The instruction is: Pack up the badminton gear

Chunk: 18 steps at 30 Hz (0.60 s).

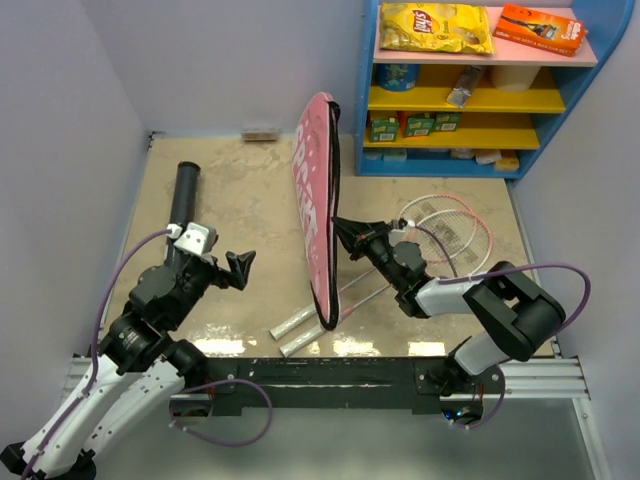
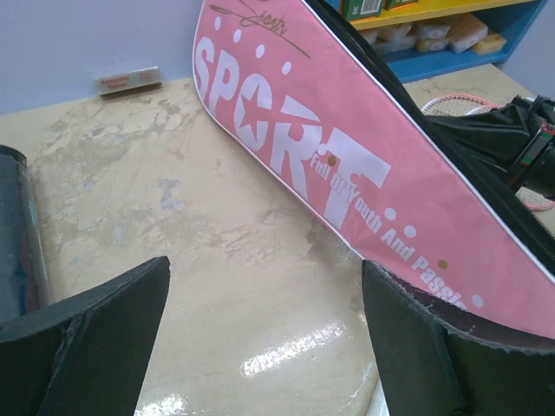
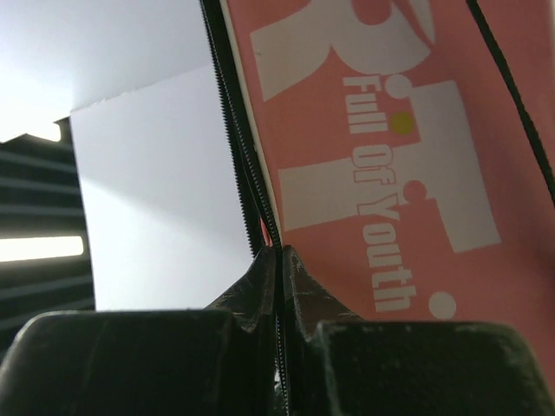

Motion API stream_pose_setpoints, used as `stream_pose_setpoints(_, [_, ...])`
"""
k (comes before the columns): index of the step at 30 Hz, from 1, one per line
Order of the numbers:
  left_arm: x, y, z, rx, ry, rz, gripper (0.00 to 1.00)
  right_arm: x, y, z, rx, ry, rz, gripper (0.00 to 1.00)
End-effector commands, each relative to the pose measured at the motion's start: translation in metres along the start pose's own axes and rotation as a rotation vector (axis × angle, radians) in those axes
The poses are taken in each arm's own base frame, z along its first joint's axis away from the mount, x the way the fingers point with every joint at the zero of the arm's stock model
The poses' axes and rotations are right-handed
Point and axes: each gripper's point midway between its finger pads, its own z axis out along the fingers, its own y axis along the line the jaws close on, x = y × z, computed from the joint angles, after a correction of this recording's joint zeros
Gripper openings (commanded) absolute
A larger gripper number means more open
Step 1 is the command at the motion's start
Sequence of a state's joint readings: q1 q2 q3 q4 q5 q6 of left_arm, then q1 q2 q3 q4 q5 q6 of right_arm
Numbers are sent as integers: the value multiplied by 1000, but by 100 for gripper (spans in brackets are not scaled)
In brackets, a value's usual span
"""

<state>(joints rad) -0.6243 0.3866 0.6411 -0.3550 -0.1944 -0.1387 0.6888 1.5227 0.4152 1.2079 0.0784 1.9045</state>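
The pink bag lettered SPORT point(image 1: 315, 200) stands on edge, lifted off the floor along its length. My right gripper point(image 1: 340, 228) is shut on its black zipper edge; in the right wrist view the fingertips point(image 3: 279, 256) pinch the zipper strip beside the pink panel point(image 3: 381, 173). Two pink-framed rackets point(image 1: 450, 225) lie on the floor right of the bag, their pale handles point(image 1: 300, 330) poking out below it. My left gripper point(image 1: 243, 268) is open and empty, left of the bag point(image 2: 347, 147). The black tube point(image 1: 184, 195) lies behind my left arm. No shuttlecocks show.
A blue and yellow shelf unit point(image 1: 470, 90) stands at the back right, with a yellow snack packet point(image 1: 435, 27) and an orange box point(image 1: 540, 27) on top. A small flat packet point(image 1: 260, 132) lies by the back wall. Walls close in on both sides.
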Motion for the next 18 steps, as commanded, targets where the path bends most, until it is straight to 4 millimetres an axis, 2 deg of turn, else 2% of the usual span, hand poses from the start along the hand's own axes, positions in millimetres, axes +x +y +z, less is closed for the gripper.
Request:
stream_pose_setpoints(1, [-6, -2, 4, 8, -27, -5, 95, 11, 4, 10, 9, 5, 18, 0])
stream_pose_setpoints(7, [-6, -1, 3, 1, -26, -8, 95, 23, -4, 51, 122, 21, -84, 0])
stream_pose_setpoints(10, [-7, 0, 2, -2, -31, -10, 95, 31, -3, 66, 139, 20, -106, 0])
stream_pose_setpoints(12, [-6, -1, 2, -3, -25, -10, 95, 31, -16, 76, 179, 13, -131, 0])
stream_pose_setpoints(13, [-5, 0, 3, -4, -22, -8, 95, 39, -17, 84, 199, 24, -148, 0])
stream_pose_setpoints(15, [-5, 0, 2, -4, -22, -10, 95, 44, -30, 91, 246, 36, -202, 21])
stream_pose_setpoints(16, [-6, 0, 2, -7, -24, -13, 95, 50, -32, 94, 268, 46, -221, 38])
stream_pose_setpoints(17, [-4, 0, 2, -8, -21, -11, 95, 50, -35, 93, 283, 48, -252, 44])
stream_pose_setpoints(18, [-5, 0, 1, -7, -24, -13, 95, 56, -29, 91, 278, 51, -272, 48])
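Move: My right hand holds the black zip edge of the bag; the bag's middle is about 3 cm ahead, 3 cm left and 10 cm below. Bare table to lay the bag on is roughly 20 cm left, 5 cm ahead and 20 cm down. At table height, the racket handles lie some 8 cm left and 17 cm back, the black tube about 50 cm left and 15 cm ahead. From my left hand that bare table is some 12 cm right, 16 cm ahead and 24 cm below. I dip my right hand a centimetre or so with the zip edge still pinched, then sweep it about 10 cm left and 4 cm forward, carrying the bag towards the bare table and staying nearly level overall. I roll the wrist some 15 degrees, its left side dropping, and near the end of the sweep I open the fingers partway to let go of the edge. ##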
